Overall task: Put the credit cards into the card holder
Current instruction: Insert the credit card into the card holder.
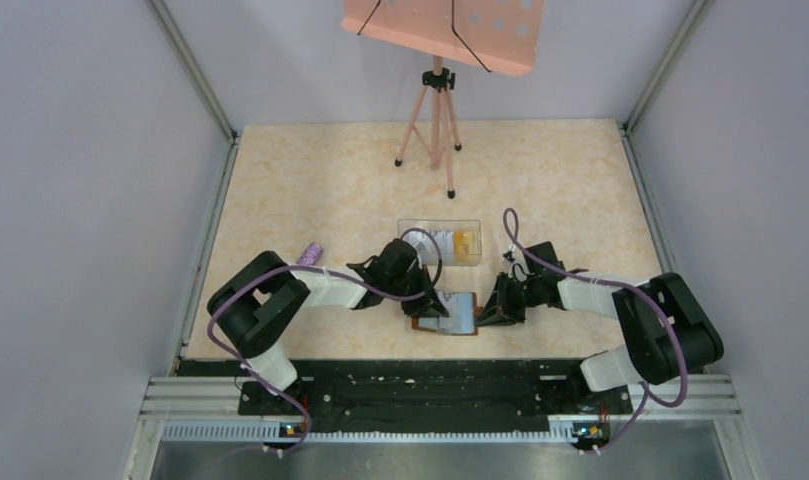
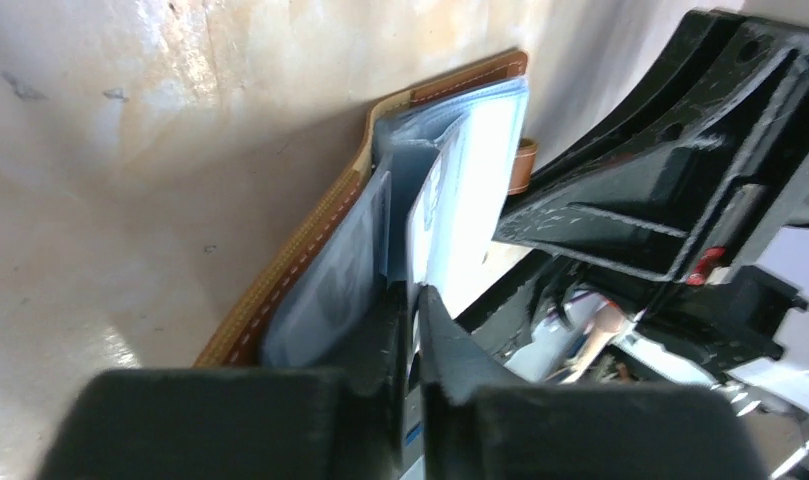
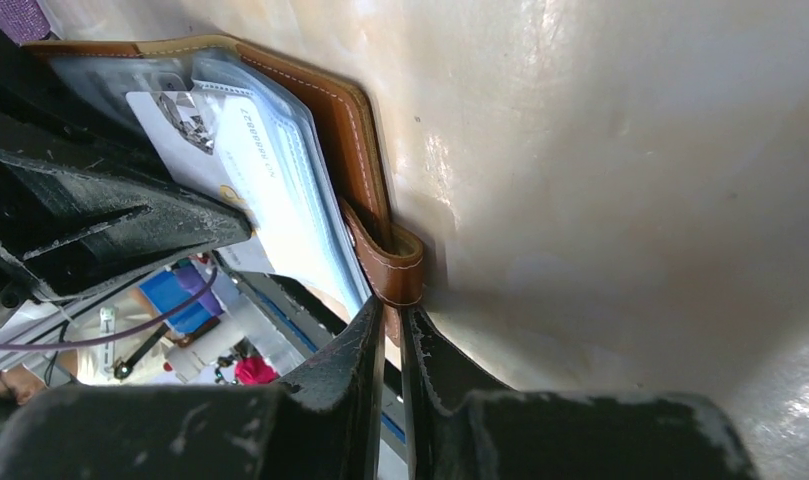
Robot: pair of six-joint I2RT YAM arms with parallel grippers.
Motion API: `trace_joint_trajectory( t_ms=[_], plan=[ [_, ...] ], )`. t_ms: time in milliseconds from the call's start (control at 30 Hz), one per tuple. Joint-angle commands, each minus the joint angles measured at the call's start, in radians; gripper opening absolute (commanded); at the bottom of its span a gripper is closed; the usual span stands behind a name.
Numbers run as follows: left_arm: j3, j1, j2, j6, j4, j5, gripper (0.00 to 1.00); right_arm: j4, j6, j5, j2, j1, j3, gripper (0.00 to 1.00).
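The brown leather card holder [image 1: 464, 322] lies open near the table's front edge, between both grippers. My left gripper [image 2: 412, 300] is shut on a thin clear pocket leaf [image 2: 425, 215] of the holder, lifting it off the brown cover [image 2: 310, 245]. A pale blue-grey credit card [image 3: 230, 140] sits among the clear pockets. My right gripper [image 3: 392, 322] is shut on the holder's snap tab [image 3: 398, 268] at its right edge. More credit cards, some orange-yellow [image 1: 464, 240], sit in the clear plastic box [image 1: 439, 242] behind the holder.
A small purple object [image 1: 311, 253] lies just behind the left arm. A pink tripod [image 1: 435, 120] stands at the back of the table under a pink board. Grey walls close in both sides. The two grippers are close together over the holder.
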Motion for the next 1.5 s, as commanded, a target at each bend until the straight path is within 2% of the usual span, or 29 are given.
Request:
trace_joint_trajectory(
  t_ms=[0, 33, 133, 400, 433, 467, 500, 767, 900, 1067, 1367, 1467],
  plan=[
    [0.051, -0.008, 0.023, 0.091, -0.251, -0.096, 0.20, 0.052, 0.007, 0.008, 0.009, 0.007, -0.006, 0.11],
    [0.069, -0.012, 0.012, 0.109, -0.296, -0.119, 0.29, 0.050, 0.007, 0.009, 0.011, 0.007, -0.005, 0.11],
    [0.129, -0.017, -0.014, 0.155, -0.412, -0.171, 0.42, 0.042, 0.004, 0.008, 0.011, 0.007, 0.003, 0.11],
    [0.280, -0.032, 0.019, 0.259, -0.631, -0.219, 0.53, 0.031, -0.009, 0.006, 0.032, 0.007, 0.025, 0.11],
    [0.294, -0.033, 0.029, 0.272, -0.653, -0.221, 0.65, 0.032, -0.009, 0.005, 0.034, 0.007, 0.025, 0.11],
    [0.310, -0.035, 0.042, 0.284, -0.673, -0.224, 0.72, 0.034, -0.008, 0.004, 0.036, 0.008, 0.027, 0.11],
    [0.324, -0.040, 0.053, 0.298, -0.696, -0.229, 0.73, 0.034, -0.010, 0.000, 0.037, 0.008, 0.029, 0.11],
    [0.401, -0.067, 0.040, 0.346, -0.817, -0.298, 0.63, 0.046, -0.005, -0.015, 0.055, 0.008, 0.038, 0.11],
    [0.447, -0.077, 0.038, 0.369, -0.892, -0.359, 0.50, 0.052, -0.002, -0.018, 0.064, 0.009, 0.043, 0.11],
    [0.469, -0.097, 0.042, 0.371, -0.957, -0.420, 0.57, 0.047, -0.010, -0.027, 0.083, 0.009, 0.065, 0.11],
    [0.434, -0.097, 0.028, 0.373, -0.973, -0.497, 0.69, 0.040, -0.007, -0.025, 0.100, 0.020, 0.091, 0.11],
    [0.434, -0.097, 0.029, 0.384, -0.985, -0.510, 0.69, 0.038, 0.001, -0.021, 0.103, 0.030, 0.101, 0.11]
  ],
)
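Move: The left hand still pinches the card, already started into the card holder's right-hand sleeve, whose middle lies about 3 cm to its right, 1 cm ahead and 2 cm below. The holder's strap is some 7 cm to its right and level fore and aft, and the clear card box lies about 14 cm ahead and 1 cm left. The strap sits right at the right fingertips; from that hand the sleeve is about 4 cm left and 1 cm ahead. The left fingers open from shut to about two-thirds wide, letting go of the card almost at once, while the hand travels level to the left by about 8 cm and the wrist swings some 40 degrees, from fingers slanting down to the right until they point straight down over the card and sleeve. The right hand stays almost in place with its narrow grip unchanged, drifting only about a centimetre left and forward, and the strap comes free from between its fingertips. ##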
